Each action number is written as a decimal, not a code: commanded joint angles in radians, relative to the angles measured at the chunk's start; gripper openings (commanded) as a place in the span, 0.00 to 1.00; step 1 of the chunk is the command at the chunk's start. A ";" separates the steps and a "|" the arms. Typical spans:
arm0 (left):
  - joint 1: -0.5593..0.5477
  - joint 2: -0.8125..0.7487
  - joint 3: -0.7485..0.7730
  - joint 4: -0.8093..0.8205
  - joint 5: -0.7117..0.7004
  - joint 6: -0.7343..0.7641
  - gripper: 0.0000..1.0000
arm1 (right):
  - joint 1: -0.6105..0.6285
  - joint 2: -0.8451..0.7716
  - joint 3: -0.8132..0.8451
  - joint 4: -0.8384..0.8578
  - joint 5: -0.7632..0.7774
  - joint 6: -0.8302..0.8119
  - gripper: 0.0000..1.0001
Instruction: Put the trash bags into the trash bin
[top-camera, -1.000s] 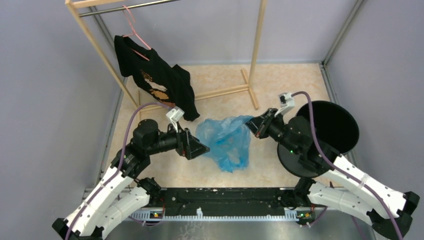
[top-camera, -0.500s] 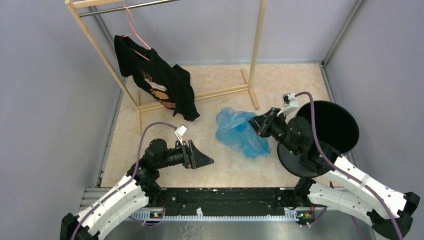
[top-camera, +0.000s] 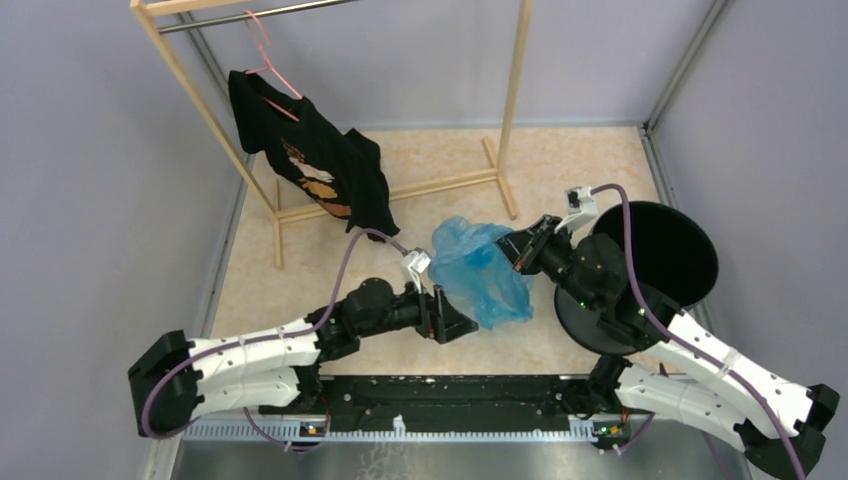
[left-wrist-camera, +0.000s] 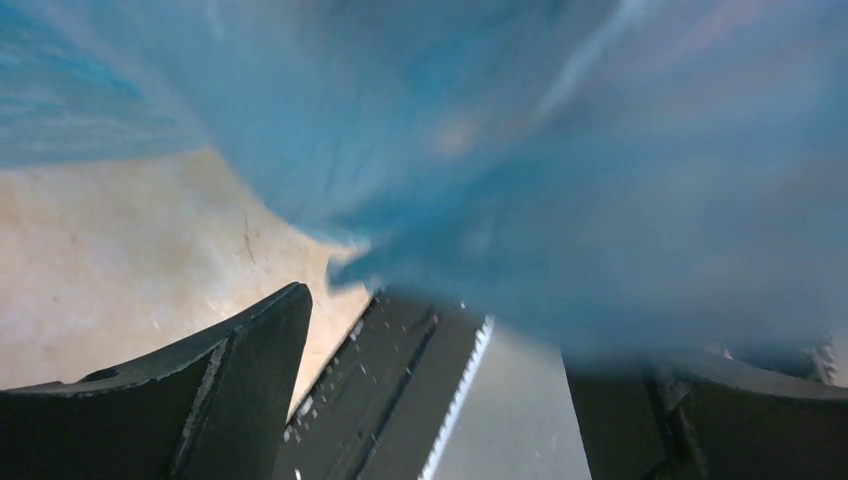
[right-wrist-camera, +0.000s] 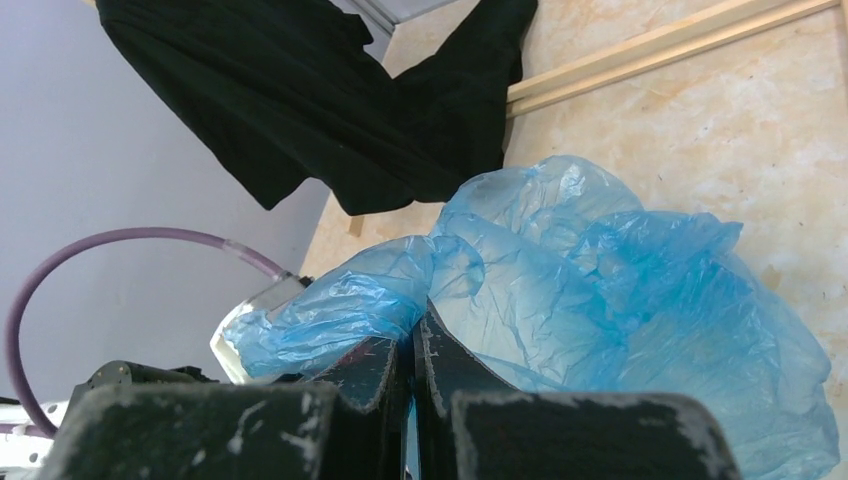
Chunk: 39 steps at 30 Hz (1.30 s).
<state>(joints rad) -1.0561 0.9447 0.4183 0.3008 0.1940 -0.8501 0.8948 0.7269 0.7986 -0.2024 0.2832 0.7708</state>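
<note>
The light-blue trash bag (top-camera: 478, 268) hangs bunched over the floor in the middle, held up at its right side. My right gripper (top-camera: 516, 252) is shut on a fold of the trash bag (right-wrist-camera: 600, 300), its two fingers pressed together at the right gripper (right-wrist-camera: 412, 350). The black trash bin (top-camera: 700, 250) stands just right of that arm. My left gripper (top-camera: 462, 325) reaches in low from the left, open, just under the bag's lower edge. In the left wrist view the blurred trash bag (left-wrist-camera: 560, 150) fills the top, over the wide-apart left gripper (left-wrist-camera: 450, 400).
A black shirt (top-camera: 320, 165) hangs on a pink hanger from the wooden rack (top-camera: 515, 100) at the back left; the shirt (right-wrist-camera: 330, 100) lies behind the bag. Grey walls close in the beige marbled floor (top-camera: 570, 165). The arms' black base rail (top-camera: 440, 395) runs along the near edge.
The right gripper kept hold of the bag and barely moved. The left arm drew back, then swung low to the right, its open gripper now under the bag.
</note>
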 joint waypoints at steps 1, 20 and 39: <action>-0.022 0.120 0.072 0.150 -0.209 0.050 0.92 | 0.004 -0.013 -0.004 0.039 -0.006 0.010 0.00; 0.323 0.052 0.420 -0.620 -0.413 0.297 0.00 | -0.026 0.142 0.050 -0.186 0.201 -0.220 0.00; 0.353 -0.228 0.308 -0.576 -0.024 0.348 0.00 | -0.074 -0.175 -0.055 -0.096 -0.071 -0.270 0.00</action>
<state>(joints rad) -0.7074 0.6964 1.0210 -0.1741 0.2016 -0.3748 0.8249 0.4881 1.0149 -0.1875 0.2485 0.3813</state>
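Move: The trash bag hangs from your right gripper. Its middle is about 8 cm ahead of the open left hand, 6 cm to its right and nearly level with it. From the right hand that middle is some 5 cm to the left, a few centimetres back and 12 cm down. The trash bin stands about 24 cm right of the right hand, 5 cm back and lower. The black shirt hangs roughly 27 cm ahead and 24 cm left of the left hand. Bring the left gripper forward about 7 cm into the bag's near side, shut its fingers on the film, and carry on forward and left. Dip the right hand, its fingers still shut, then fling both hands up fast, the left by about 40 cm, tipping the fingers up some 40 degrees, and let both sink back partway; the bag comes free of the right fingers. ##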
